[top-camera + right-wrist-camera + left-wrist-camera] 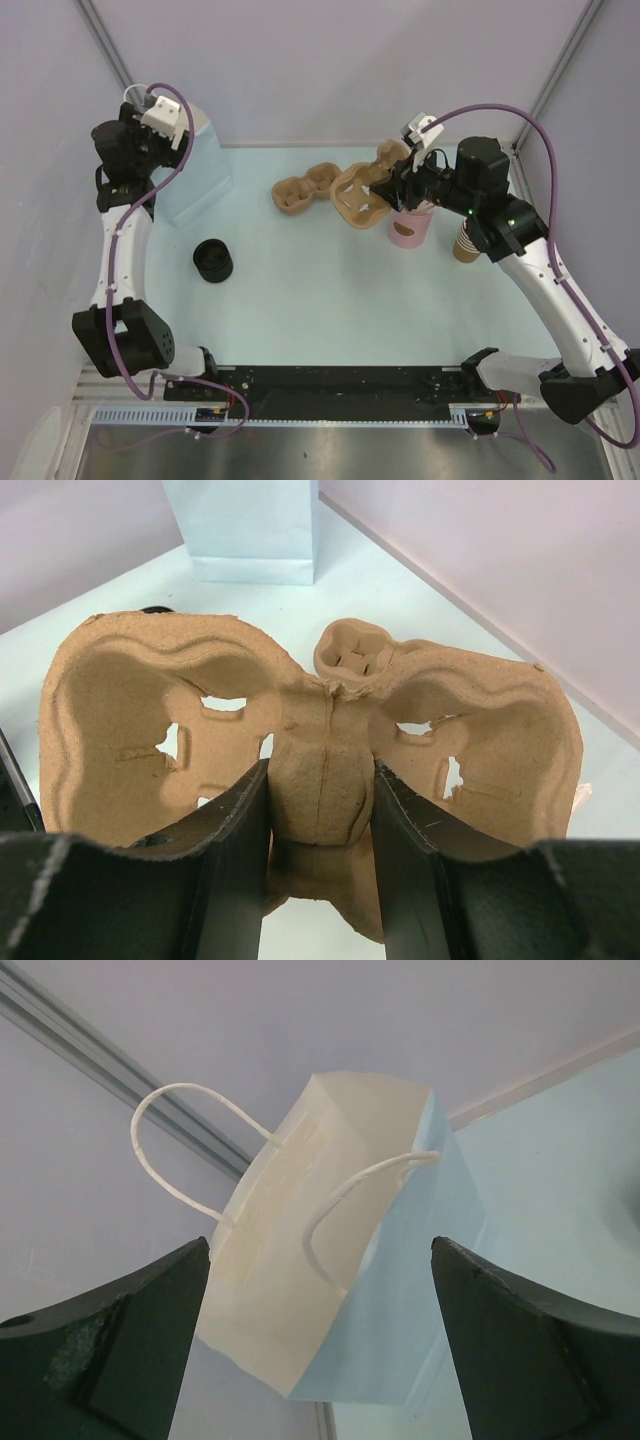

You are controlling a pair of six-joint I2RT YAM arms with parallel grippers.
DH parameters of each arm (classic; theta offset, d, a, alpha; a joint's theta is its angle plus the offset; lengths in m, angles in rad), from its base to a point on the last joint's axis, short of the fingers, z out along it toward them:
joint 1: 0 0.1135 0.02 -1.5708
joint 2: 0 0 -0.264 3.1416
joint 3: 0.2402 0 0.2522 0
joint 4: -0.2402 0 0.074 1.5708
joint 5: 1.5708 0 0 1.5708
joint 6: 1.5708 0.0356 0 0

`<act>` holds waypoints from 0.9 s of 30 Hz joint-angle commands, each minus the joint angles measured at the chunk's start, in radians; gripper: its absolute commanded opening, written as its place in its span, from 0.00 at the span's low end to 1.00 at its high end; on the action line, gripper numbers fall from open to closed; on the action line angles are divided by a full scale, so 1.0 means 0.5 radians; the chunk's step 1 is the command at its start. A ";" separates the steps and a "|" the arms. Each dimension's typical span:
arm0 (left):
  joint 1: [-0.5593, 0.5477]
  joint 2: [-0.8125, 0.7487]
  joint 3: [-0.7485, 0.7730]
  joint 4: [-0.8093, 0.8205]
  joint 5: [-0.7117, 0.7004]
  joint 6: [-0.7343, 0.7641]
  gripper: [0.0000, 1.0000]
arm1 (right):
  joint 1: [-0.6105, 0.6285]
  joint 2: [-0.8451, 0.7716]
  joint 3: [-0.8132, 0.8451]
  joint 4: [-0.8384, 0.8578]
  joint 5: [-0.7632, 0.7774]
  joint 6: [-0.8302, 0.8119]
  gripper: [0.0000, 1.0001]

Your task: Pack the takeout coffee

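Observation:
My right gripper (320, 775) is shut on the centre ridge of a brown pulp cup carrier (130, 700), held tilted above the table at the back right (358, 195). My left gripper (320, 1250) hangs open at the back left, just in front of the open mouth of a light blue paper bag (400, 1290) with white string handles; nothing is between its fingers. A round black lid piece (212, 260) sits on the table left of centre. The takeout coffee cups themselves are partly hidden by my right arm.
A second pulp carrier (303, 190) lies on the table left of the held one. A pink cup (408, 228) of straws stands just under my right wrist, with tan cups (466, 242) to its right, partly hidden by the arm. The bag (200, 175) stands near the left wall.

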 commanded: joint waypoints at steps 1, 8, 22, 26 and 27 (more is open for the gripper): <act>-0.071 0.075 0.156 0.069 -0.150 0.063 0.96 | -0.007 -0.021 -0.028 0.102 -0.033 0.026 0.34; -0.160 0.244 0.329 -0.038 -0.402 0.084 0.78 | -0.010 -0.030 -0.061 0.114 -0.042 0.029 0.35; -0.270 0.256 0.390 -0.087 -0.524 0.118 0.01 | -0.007 -0.030 -0.111 0.139 -0.057 0.036 0.35; -0.371 0.360 0.558 -0.133 -0.760 0.167 0.00 | -0.004 -0.024 -0.126 0.154 -0.057 0.045 0.35; -0.381 0.427 0.613 -0.158 -0.828 0.164 0.00 | -0.001 -0.024 -0.132 0.154 -0.054 0.045 0.35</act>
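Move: The paper bag's near handle is about 4 cm ahead of the left hand, roughly 1 cm to its right and 2 cm below, between the open fingers' lines. The bag's body hangs some 14 cm below the hand, 8 cm ahead and 2 cm left; the far handle is about 10 cm ahead and 7 cm left. The black lids stand some 12 cm back, 6 cm right, 28 cm down. From the right hand, the near handle is about 48 cm left, 18 cm ahead, 3 cm below. Forward about 4 cm goes the left hand, sinking about 1 cm and turning slightly counter-clockwise, to bring its wide-open fingers around the bag's near handle; they then shut fully and pinch it at the fingertips, with a small drift right of about a centimetre at the end. The right hand keeps its grip on the cardboard cup carrier and eases down about 2 cm. ##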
